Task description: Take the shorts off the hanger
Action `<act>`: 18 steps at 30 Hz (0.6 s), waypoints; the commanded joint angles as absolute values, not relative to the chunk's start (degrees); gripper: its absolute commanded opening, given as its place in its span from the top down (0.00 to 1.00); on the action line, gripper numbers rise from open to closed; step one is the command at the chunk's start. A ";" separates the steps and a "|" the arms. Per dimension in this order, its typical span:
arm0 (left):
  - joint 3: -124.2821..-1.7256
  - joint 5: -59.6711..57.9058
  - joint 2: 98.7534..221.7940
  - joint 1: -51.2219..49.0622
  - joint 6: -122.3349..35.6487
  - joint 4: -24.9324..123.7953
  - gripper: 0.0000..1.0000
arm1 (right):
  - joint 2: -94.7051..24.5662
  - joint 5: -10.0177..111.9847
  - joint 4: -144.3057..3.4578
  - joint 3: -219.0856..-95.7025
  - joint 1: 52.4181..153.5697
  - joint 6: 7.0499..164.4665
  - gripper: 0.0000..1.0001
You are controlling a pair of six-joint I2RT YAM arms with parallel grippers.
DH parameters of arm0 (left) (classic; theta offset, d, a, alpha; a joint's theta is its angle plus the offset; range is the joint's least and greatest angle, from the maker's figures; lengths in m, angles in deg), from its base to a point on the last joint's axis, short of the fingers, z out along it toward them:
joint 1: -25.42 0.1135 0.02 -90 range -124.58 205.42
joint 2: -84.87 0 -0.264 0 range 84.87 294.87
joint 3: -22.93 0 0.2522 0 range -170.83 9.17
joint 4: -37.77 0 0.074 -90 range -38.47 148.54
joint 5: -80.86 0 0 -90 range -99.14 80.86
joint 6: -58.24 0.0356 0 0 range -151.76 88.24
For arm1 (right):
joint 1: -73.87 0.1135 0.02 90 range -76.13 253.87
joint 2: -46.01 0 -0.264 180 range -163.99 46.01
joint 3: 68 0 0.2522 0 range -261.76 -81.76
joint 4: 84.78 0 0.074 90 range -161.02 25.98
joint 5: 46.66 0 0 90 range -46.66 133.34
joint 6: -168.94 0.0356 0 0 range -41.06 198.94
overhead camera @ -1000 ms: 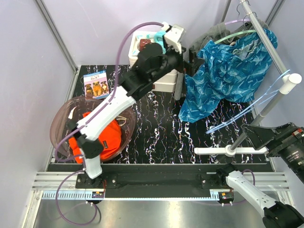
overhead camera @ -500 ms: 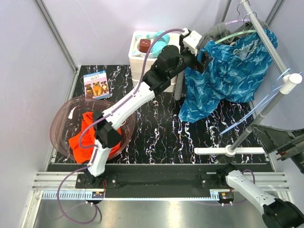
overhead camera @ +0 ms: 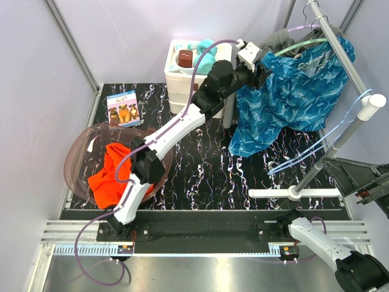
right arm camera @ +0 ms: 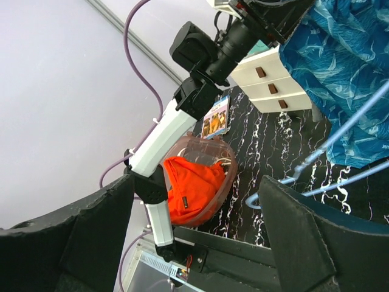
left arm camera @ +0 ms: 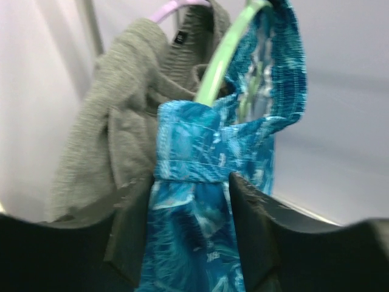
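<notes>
The blue mottled shorts [overhead camera: 292,97] hang by their waistband on a green hanger [overhead camera: 301,44] on the rack rail [overhead camera: 340,45]. Behind them the grey shorts [overhead camera: 276,42] hang on a purple hanger [left arm camera: 170,7]. My left gripper [overhead camera: 262,66] is open at the blue shorts' left edge. In the left wrist view its fingers [left arm camera: 130,231] straddle the blue fabric [left arm camera: 200,158] just under the waistband, with the grey shorts [left arm camera: 115,128] to the left. The orange shorts [overhead camera: 115,173] lie in the bowl. My right gripper [overhead camera: 364,182] stands open and empty at the right edge.
A clear pinkish bowl [overhead camera: 79,152] sits front left. A white drawer unit [overhead camera: 188,85] stands at the back, a booklet [overhead camera: 123,108] to its left. Empty light-blue hangers [overhead camera: 322,143] dangle from the rack, whose white base [overhead camera: 295,193] lies front right.
My left arm has reached right from the drawer unit to the blue shorts' waistband. The right gripper has shifted a little toward the right edge.
</notes>
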State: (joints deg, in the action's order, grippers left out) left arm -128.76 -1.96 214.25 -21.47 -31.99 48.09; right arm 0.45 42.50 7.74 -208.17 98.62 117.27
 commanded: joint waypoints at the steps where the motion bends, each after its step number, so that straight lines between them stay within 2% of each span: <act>1: -131.72 3.07 214.59 -22.30 -34.84 42.39 0.54 | -2.15 44.92 21.88 -209.02 98.74 115.51 0.09; 4: -131.72 3.33 214.86 -22.48 -34.93 42.66 0.57 | -2.50 44.57 21.88 -209.29 98.74 115.59 0.09; 6: -131.99 3.60 215.03 -22.48 -35.45 42.05 0.77 | -2.59 44.22 21.88 -209.90 98.74 115.42 0.09; 9: -133.38 4.12 216.09 -22.48 -36.68 41.52 0.97 | -2.77 43.96 21.88 -210.60 98.74 116.03 0.09; 18: -133.57 10.09 214.51 -22.83 -40.98 43.54 1.00 | -2.15 43.61 21.88 -210.61 98.74 117.62 0.08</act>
State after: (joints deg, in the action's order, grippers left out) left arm -131.34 4.48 216.74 -22.20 -37.19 46.83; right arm -1.43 43.51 7.74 -210.20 98.62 117.23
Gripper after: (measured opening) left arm 0.159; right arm 0.917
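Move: The blue shorts hang with the near end of their waistband right at the left fingertips; their middle is roughly 11 cm to that hand's right, 2 cm ahead and 9 cm below. The green hanger's middle sits about 13 cm right, 4 ahead and 8 above; the grey shorts are some 9 cm ahead, 4 right. The white drawers stand about 21 cm left, 7 ahead, 25 lower. From the right hand, the blue shorts are roughly 40 cm ahead, 3 right, 18 below. The blue shorts' waistband end is pinched just under the elastic as the left fingers, half open at first, close on it. While closing, the left hand eases about 3 cm to the right and back, towards the hanging shorts' middle, and turns clockwise by some 8 degrees, then keeps hold with its height unchanged. ##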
